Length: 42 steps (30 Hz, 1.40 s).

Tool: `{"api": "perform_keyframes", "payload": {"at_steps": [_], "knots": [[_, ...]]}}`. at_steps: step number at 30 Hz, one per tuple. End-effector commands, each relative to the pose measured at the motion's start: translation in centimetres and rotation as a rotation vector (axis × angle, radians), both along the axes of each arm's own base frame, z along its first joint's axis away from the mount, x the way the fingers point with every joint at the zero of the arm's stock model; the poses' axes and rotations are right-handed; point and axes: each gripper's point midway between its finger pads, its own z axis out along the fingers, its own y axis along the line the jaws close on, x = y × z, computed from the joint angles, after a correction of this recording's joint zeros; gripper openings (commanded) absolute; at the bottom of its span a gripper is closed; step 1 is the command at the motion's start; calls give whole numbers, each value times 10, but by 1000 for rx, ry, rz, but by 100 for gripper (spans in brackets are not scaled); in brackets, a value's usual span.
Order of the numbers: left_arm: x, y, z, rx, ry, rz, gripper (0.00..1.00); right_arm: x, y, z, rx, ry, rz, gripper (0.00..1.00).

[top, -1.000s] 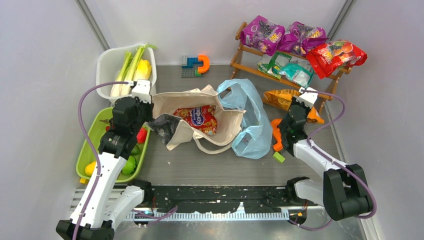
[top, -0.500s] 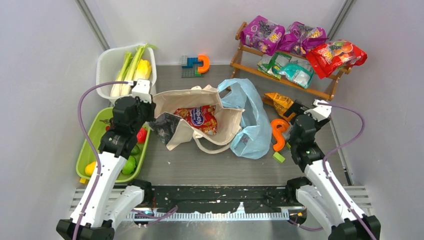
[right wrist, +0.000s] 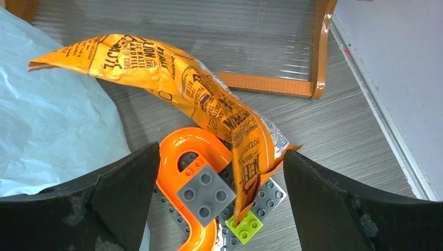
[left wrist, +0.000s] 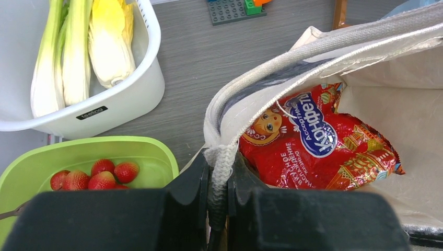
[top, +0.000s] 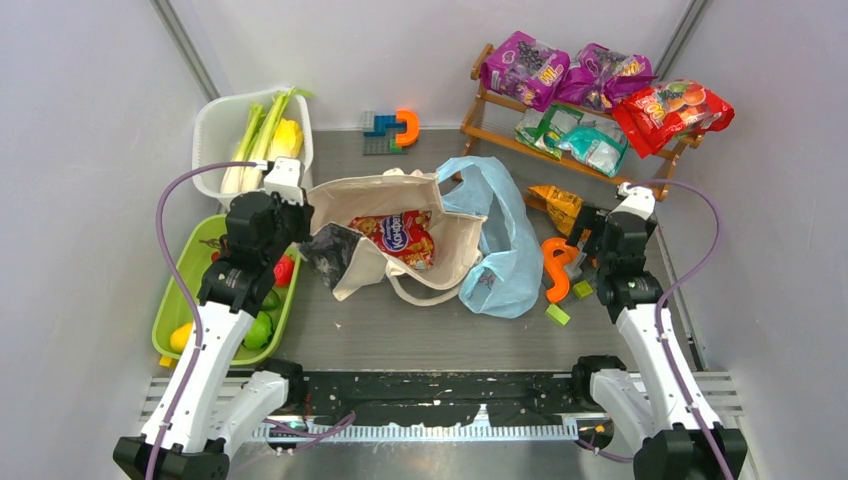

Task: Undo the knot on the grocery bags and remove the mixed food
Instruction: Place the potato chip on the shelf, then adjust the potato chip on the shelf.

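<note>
My left gripper (left wrist: pixel 219 164) is shut on the rim of the cream canvas tote (top: pixel 440 205), holding its mouth open. A red snack packet (left wrist: pixel 318 141) lies inside the tote. The light-blue plastic bag (top: pixel 505 245) slumps against the tote's right side, and its knot is out of view. My right gripper (right wrist: pixel 219 157) hangs open over an orange snack packet (right wrist: pixel 198 89), whose lower end droops between the jaws, touching neither finger. Green-white stalks (left wrist: pixel 62 52) and a yellow vegetable (left wrist: pixel 109 42) lie in the white tub (left wrist: pixel 104 107).
An orange curved toy piece (right wrist: pixel 180 149), a grey brick (right wrist: pixel 206 193) and a lime brick (right wrist: pixel 245 227) lie under the orange packet. A wooden rack (top: pixel 585 170) at the back right holds purple, teal and red packets. The green tray (top: pixel 195 260) holds fruit.
My right gripper has opened and let go of the orange packet, which now rests on the toy pieces. The right arm moved lower and its gripper turned. The left arm has not moved.
</note>
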Motion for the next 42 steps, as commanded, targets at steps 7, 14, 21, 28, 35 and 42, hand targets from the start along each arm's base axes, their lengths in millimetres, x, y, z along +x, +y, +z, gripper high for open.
{"api": "perform_keyframes", "payload": {"at_steps": [7,14,21,28,35,42], "knots": [[11,-9,27,-56,-105,-26,0,27,-24,-11,-23,93,38,95],[12,-12,25,-56,-98,-35,0,45,-26,-51,-14,176,98,99],[12,-12,24,-54,-94,-35,0,48,4,-89,76,242,219,100],[12,-12,25,-55,-95,-35,0,42,-8,-107,89,298,113,75],[12,-12,25,-55,-95,-35,0,34,-12,-83,71,224,77,28],[10,-17,26,-66,-98,-61,0,18,-27,-26,1,81,-5,5]]}}
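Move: The potato chip bag's middle lies about 6 cm ahead of the right hand, 2 cm left and 8 cm below, with its near end reaching between the open fingers. The orange hook on its blocks sits 4 cm to the right hand's left, 1 cm back and 12 cm down; the blue bag some 16 cm left, level ahead, 8 cm lower; the shelf's middle about 19 cm ahead, 1 cm left. From the left hand the chip bag is about 50 cm right, 7 cm ahead and 18 cm down. Down and forward goes the right hand with open fingers, swinging some 3 cm right and then back left, until it is about 6 cm lower and 7 cm farther out at the potato chip bag. It tips slightly down and turns about 10 degrees counter-clockwise, closes the fingers from wide to nearly shut, pinching the bag's foil, and draws back some 4 cm while they finish closing. ##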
